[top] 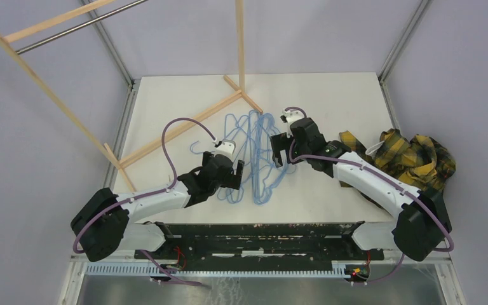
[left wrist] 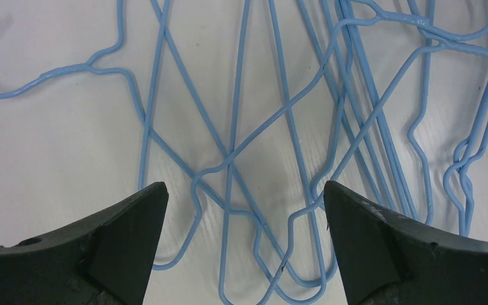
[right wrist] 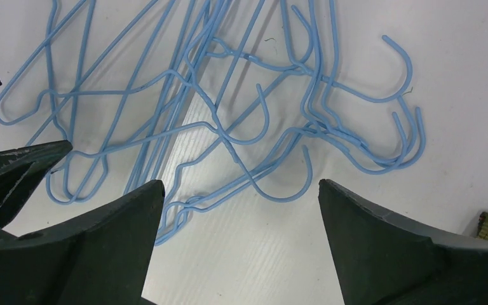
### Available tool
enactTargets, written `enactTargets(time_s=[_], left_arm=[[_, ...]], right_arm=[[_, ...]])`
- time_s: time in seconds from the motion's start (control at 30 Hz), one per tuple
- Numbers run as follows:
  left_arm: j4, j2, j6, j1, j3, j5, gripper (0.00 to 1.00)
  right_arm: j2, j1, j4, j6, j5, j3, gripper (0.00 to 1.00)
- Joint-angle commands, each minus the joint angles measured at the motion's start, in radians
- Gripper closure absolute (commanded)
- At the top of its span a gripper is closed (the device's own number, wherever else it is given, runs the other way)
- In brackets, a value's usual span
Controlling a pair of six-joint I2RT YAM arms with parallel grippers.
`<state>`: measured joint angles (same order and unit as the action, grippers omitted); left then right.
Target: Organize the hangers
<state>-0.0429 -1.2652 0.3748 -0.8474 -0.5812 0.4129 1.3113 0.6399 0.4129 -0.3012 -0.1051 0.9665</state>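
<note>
Several light-blue wire hangers (top: 254, 152) lie tangled in a flat pile on the white table (top: 330, 101), between my two grippers. My left gripper (top: 236, 176) is open and empty at the pile's left edge. In the left wrist view its fingers (left wrist: 133, 222) straddle crossed hanger wires (left wrist: 229, 159) lying on the table. My right gripper (top: 276, 147) is open and empty at the pile's right edge. In the right wrist view the hooks and shoulders of the hangers (right wrist: 227, 141) lie just ahead of its fingertips (right wrist: 136, 210), with bare table between the jaws.
A wooden rack (top: 184, 127) with a metal rod (top: 76, 27) stands tilted at the back left, its base beam touching the pile's far end. A yellow plaid cloth (top: 413, 155) lies at the right. The left gripper's fingers (right wrist: 13, 165) show in the right wrist view.
</note>
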Motion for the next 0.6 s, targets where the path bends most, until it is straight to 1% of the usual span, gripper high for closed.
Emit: enactTargets(time_s=[0.0,0.17,0.3,0.37,0.4,0.43,0.47,0.57], left_arm=[[0.053,0.002,-0.037,-0.012,-0.016,-0.012,0.01],[0.051,-0.001,-0.033,-0.016,-0.014,-0.008,0.01],[0.039,0.004,-0.022,-0.018,-0.016,-0.008,0.01],[0.034,0.012,-0.018,-0.020,-0.011,-0.007,0.01],[0.032,0.018,-0.017,-0.021,-0.006,-0.006,0.01],[0.031,0.022,-0.016,-0.021,-0.002,-0.005,0.01],[0.029,0.029,-0.016,-0.022,0.004,-0.005,0.01],[0.014,0.050,-0.012,-0.024,0.018,0.001,0.01]], right_arm=[[-0.008,0.007,-0.085,-0.021,0.028,0.026,0.00],[0.021,0.006,-0.121,0.002,0.074,0.036,0.00],[0.099,0.007,-0.193,-0.003,0.113,0.051,0.21],[0.160,0.007,-0.200,-0.018,0.134,0.084,0.36],[0.193,0.007,-0.201,-0.023,0.151,0.103,0.41],[0.223,0.007,-0.201,-0.028,0.166,0.124,0.44],[0.252,0.007,-0.207,-0.035,0.175,0.139,0.45],[0.321,0.007,-0.230,-0.045,0.184,0.172,0.45]])
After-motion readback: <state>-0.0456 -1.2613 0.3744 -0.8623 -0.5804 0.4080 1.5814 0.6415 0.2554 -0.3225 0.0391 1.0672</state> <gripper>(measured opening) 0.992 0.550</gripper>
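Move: The straight wires in the middle of the blue hanger bundle lie about 8 cm to the right hand's left, 6 cm ahead and some 13 cm below. A loose cluster of hanger hooks lies about 13 cm ahead and 5 cm to its right, equally low; the near end of the wooden rack foot is roughly 17 cm ahead and 6 cm left. From the left hand, those middle wires are about 10 cm right, 7 cm ahead and 6 cm below. The empty right hand starts slowly leftward at nearly the same height, then quickens and sweeps left, down and forward towards the middle wires of the hanger bundle, ending about 5.5 cm left, 3.5 cm lower and 3 cm farther out, still gaining speed. As the descent begins its fingers draw in from wide open to a little over half, while the wrist turns only slightly (about 5 degrees counter-clockwise); the fingertips remain above the wires, with no contact to be seen. ##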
